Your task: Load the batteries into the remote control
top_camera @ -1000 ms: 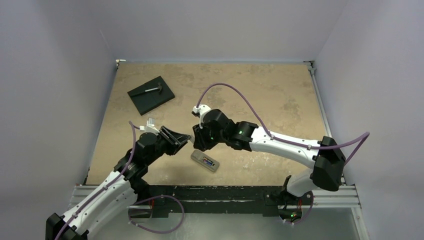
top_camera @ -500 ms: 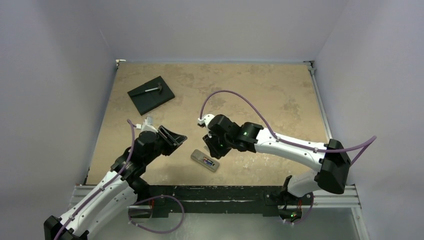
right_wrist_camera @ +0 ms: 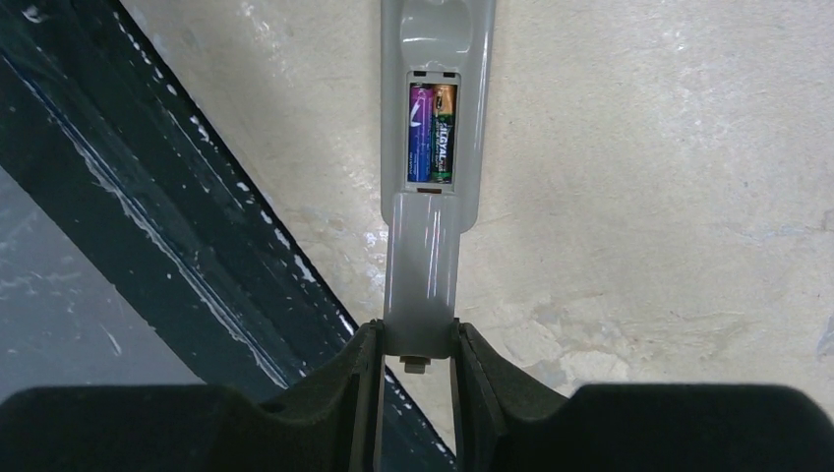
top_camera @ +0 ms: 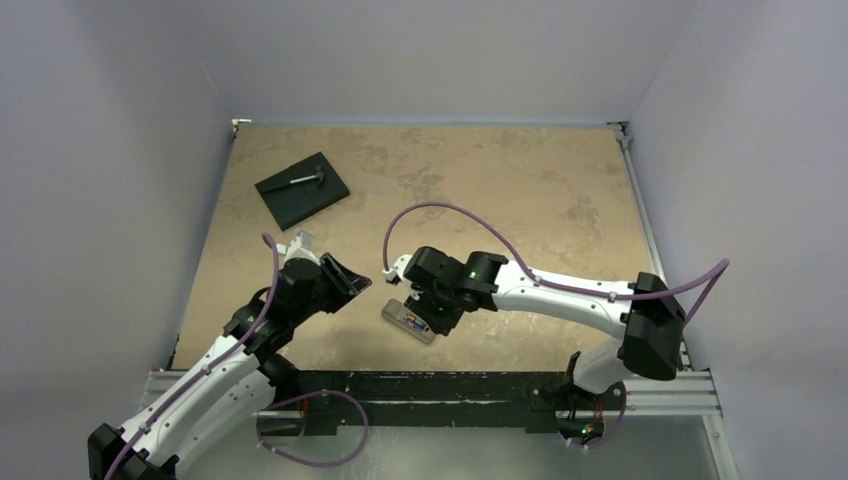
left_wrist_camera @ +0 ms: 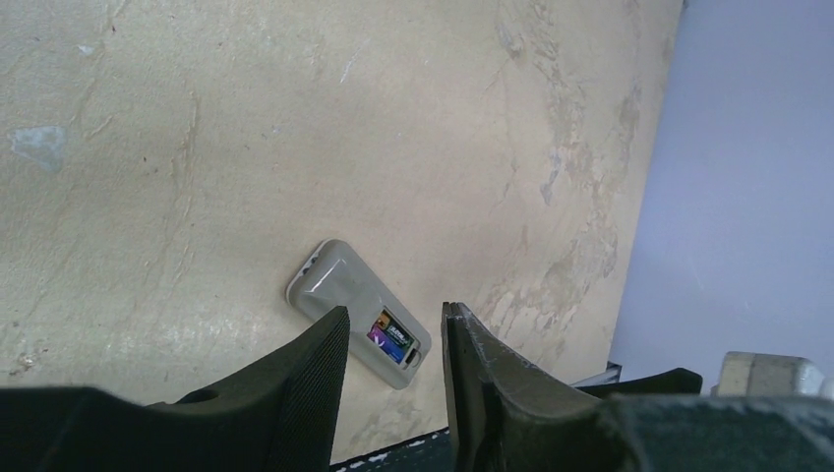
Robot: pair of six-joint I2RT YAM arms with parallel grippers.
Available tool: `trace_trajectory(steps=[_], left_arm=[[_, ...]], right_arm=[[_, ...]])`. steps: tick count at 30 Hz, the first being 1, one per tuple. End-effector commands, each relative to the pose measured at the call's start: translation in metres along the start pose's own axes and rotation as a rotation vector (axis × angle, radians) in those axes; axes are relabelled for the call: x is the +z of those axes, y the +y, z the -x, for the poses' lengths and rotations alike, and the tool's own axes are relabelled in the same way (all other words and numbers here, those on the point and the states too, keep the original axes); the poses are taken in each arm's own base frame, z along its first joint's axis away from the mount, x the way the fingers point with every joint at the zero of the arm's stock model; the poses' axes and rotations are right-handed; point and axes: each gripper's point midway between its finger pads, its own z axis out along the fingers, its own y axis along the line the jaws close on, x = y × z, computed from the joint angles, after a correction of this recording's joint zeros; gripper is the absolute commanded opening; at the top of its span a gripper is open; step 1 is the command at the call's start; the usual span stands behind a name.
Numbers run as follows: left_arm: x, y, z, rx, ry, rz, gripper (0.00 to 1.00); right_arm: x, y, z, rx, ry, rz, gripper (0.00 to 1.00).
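The remote control (top_camera: 403,317) lies grey back up near the table's front edge. Its open recess holds the two batteries (right_wrist_camera: 433,133) side by side, one bluish-purple, one gold-tinted. My right gripper (right_wrist_camera: 418,339) is shut on a grey battery cover (right_wrist_camera: 423,265), held in line with the remote, its far edge at the recess's near end. In the top view the right gripper (top_camera: 432,318) sits over the remote's right end. My left gripper (left_wrist_camera: 391,329) stands open and empty, apart from the remote (left_wrist_camera: 334,285), up and to its left (top_camera: 350,278).
A black square slab (top_camera: 302,188) with a small grey hammer-like tool (top_camera: 305,179) on it lies at the back left. A dark metal rail (right_wrist_camera: 148,197) runs along the table's front edge, close beside the remote.
The right arm has swung down and toward the front, bringing the cover onto the remote's near end. The left gripper has drawn back a little to the left, away from the remote.
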Motion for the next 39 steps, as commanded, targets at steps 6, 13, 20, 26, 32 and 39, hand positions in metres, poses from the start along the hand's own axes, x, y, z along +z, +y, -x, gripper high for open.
trace_trajectory(steps=[6, 13, 20, 26, 32, 39], left_arm=[[-0.011, -0.001, 0.016, 0.067, -0.057, 0.038, 0.38], [-0.018, 0.006, 0.028, 0.11, -0.1, 0.105, 0.38], [-0.02, 0.008, 0.032, 0.138, -0.114, 0.123, 0.38], [-0.02, 0.011, 0.035, 0.141, -0.127, 0.138, 0.39], [-0.02, 0.012, 0.036, 0.143, -0.134, 0.145, 0.42], [-0.018, 0.012, 0.036, 0.15, -0.134, 0.149, 0.43]], right_arm=[[0.012, 0.002, 0.019, -0.094, -0.005, 0.01, 0.12], [0.033, 0.003, 0.024, -0.103, 0.012, 0.007, 0.11], [0.046, 0.004, 0.028, -0.095, 0.029, 0.006, 0.11], [0.052, 0.005, 0.031, -0.086, 0.038, 0.005, 0.11], [0.057, 0.001, 0.028, -0.075, 0.06, -0.021, 0.11], [0.059, -0.002, 0.02, -0.058, 0.088, -0.038, 0.11]])
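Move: The right hand holds the battery cover by one end, above and short of the remote's open battery compartment, which lies about 3 cm ahead, 6 cm to its left and 7 cm below. The remote, back up with both batteries in, has its middle some 4 cm ahead and 8 cm left, at the same depth. From the empty left hand the compartment lies about 14 cm to the right, 7 cm back and 10 cm below. The right hand lowers the pinched cover about 5.5 cm while easing some 3.5 cm left and slightly forward along the remote, bringing the cover's free end over the compartment towards its far edge, nearly all of the sideways travel coming before the last bit of sinking; the fingers keep their grip and the wrist barely tilts. Meanwhile the empty left hand draws about 4 cm left, away from the remote, rolling its left side up some 15 degrees with its fingers staying part open. ##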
